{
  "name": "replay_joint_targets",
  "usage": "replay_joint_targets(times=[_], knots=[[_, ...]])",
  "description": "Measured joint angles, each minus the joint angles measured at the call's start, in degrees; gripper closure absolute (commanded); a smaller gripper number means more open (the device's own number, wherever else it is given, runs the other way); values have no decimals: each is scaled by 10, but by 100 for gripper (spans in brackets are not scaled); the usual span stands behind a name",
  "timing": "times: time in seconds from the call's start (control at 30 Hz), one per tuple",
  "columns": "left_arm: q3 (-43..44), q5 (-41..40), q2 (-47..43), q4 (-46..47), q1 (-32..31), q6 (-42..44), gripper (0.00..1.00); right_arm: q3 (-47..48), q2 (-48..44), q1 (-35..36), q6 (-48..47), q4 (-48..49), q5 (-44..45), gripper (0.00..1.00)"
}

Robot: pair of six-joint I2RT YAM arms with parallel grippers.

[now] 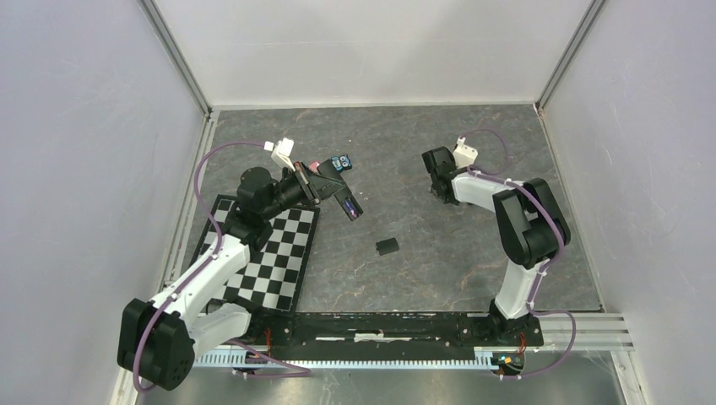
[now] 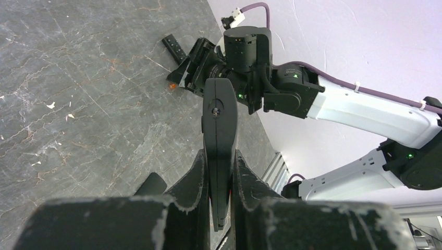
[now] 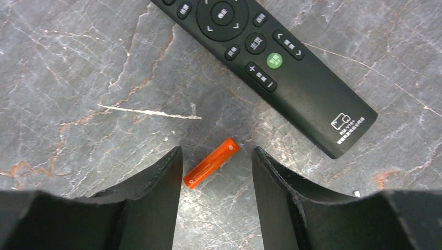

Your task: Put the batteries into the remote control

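Note:
My left gripper (image 2: 220,172) is shut on a black remote control (image 2: 219,130), holding it edge-on above the table. From above, this remote (image 1: 342,201) juts out to the right of the left gripper (image 1: 317,187), with its battery bay uncovered. An orange-red battery (image 3: 211,163) lies slantwise on the table. My right gripper (image 3: 216,151) is open, pointing down, with a finger on either side of the battery and neither pressing on it. The same battery (image 2: 172,85) shows under the right gripper (image 1: 439,181) in the left wrist view.
A second black remote (image 3: 266,67) lies face up just beyond the battery. A small black battery cover (image 1: 387,246) lies mid-table. A blue-and-black gadget (image 1: 340,162) sits behind the held remote. A checkerboard mat (image 1: 270,257) lies under the left arm. Walls (image 1: 101,169) enclose the table.

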Motion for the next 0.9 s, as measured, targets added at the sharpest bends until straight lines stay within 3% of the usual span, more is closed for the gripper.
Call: replay_joint_targets(times=[0.07,0.33,0.4,0.7,0.9], knots=[[0,0,-4,0,0,0,98,9,8,0,6,0,3,50],[0,-1,-14,-1,0,0,98,6,9,0,1,12,-8,87],[0,-1,-14,-2,0,0,98,-5,3,0,-10,27,-15,93],[0,0,-13,-1,0,0,98,-52,-35,-3,-162,79,-135,100],[0,-1,-9,0,0,0,98,-79,-64,12,-257,80,-239,97]])
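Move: The orange battery lies almost at the right hand's open fingertips, about 1 cm ahead, level sideways and 1 cm below. Around it, from the right hand, the black remote on the table is some 5 cm ahead and 6 cm right, and the small battery cover roughly 14 cm back and 16 cm left. From the left hand, which holds the other remote aloft, the orange battery is about 8 cm ahead, 31 cm right and 23 cm below. The right fingers pinch the orange battery, then take it about 6 cm left and back, turning some 35° counter-clockwise. ##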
